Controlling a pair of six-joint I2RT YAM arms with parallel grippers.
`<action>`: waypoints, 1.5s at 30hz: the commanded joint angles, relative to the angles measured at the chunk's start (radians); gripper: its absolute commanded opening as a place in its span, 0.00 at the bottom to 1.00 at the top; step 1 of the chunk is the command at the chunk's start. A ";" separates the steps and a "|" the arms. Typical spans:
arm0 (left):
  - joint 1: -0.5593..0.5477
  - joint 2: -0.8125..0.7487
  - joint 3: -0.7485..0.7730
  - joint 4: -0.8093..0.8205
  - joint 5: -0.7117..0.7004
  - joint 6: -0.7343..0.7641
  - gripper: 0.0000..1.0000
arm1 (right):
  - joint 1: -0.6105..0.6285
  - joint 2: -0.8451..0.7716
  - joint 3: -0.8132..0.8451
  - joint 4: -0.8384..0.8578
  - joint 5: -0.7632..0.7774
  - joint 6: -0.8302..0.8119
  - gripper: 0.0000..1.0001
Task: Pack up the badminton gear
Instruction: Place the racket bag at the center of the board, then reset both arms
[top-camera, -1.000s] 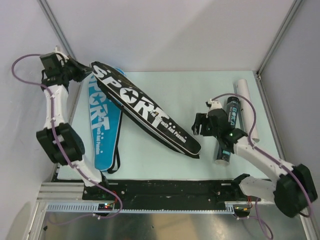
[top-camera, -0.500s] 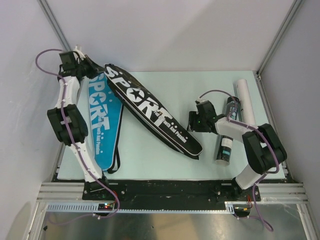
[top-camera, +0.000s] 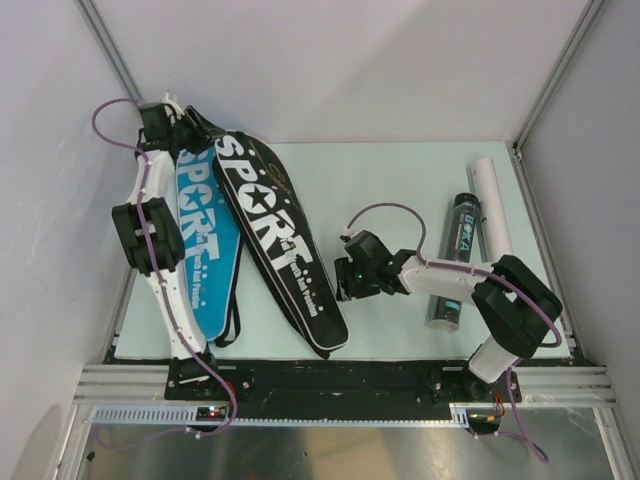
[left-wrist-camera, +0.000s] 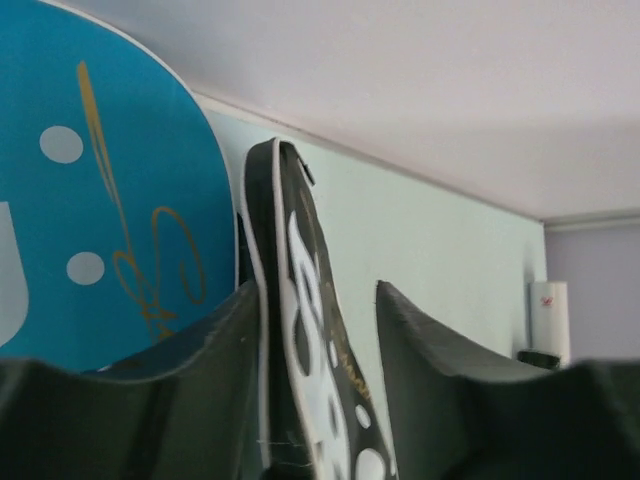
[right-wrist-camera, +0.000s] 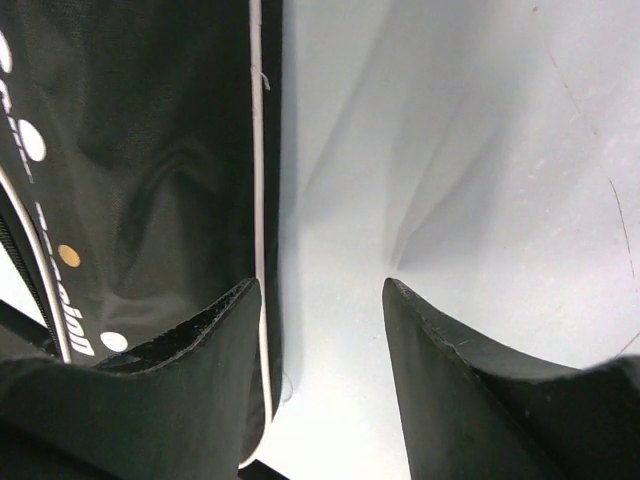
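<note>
The black "SPORT" racket bag (top-camera: 275, 240) lies slanted on the table, its top end at the far left between the fingers of my left gripper (top-camera: 185, 130). In the left wrist view that gripper (left-wrist-camera: 318, 290) is open: the bag's white-piped edge (left-wrist-camera: 290, 230) stands close to the left finger, with a gap to the right one. The blue "SPORT" bag (top-camera: 200, 240) (left-wrist-camera: 100, 200) lies flat just left of it. My right gripper (top-camera: 343, 282) (right-wrist-camera: 320, 285) is open low over the table beside the black bag's right edge (right-wrist-camera: 150, 150), holding nothing.
A black shuttle tube (top-camera: 455, 255) and a white tube (top-camera: 492, 215) lie side by side at the right of the pale green table (top-camera: 380, 190). The white tube (left-wrist-camera: 548, 315) also shows far right in the left wrist view. Frame posts and walls border the table.
The black bag's lower end has swung toward the near left, beside the blue bag. My left gripper has opened. My right gripper followed the bag leftward.
</note>
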 joint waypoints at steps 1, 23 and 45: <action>-0.006 -0.050 0.072 0.104 -0.059 -0.011 0.61 | -0.007 -0.056 0.029 -0.041 0.057 0.058 0.58; -0.184 -0.967 -0.684 0.088 -0.132 0.086 1.00 | -0.164 -0.637 0.053 -0.112 0.139 -0.085 0.99; -0.391 -1.614 -1.167 0.077 -0.123 0.145 1.00 | -0.168 -0.915 0.053 -0.172 0.197 -0.004 0.99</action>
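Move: The black racket bag slants across the board. Its raised far end is still between the half-open left fingers, and its middle is about 26 cm back, 21 cm right and 11 cm below them. The blue bag's middle is some 25 cm back, 3 cm right and 17 cm below. From the low right gripper, beside the black bag's right edge, its middle is about 14 cm ahead, 17 cm left and 3 cm higher; the black tube is 9 cm ahead, 33 cm right, about level. Open the left gripper wide to let go of the black bag's far end, then bring it up and back over the bag, nearly 40 cm back and 15 cm right, tipping the fingers up some 30 degrees and easing down a little last. Meanwhile lift the right gripper about 28 cm, drifting right away from the bag's edge, tilting up and opening fully. ##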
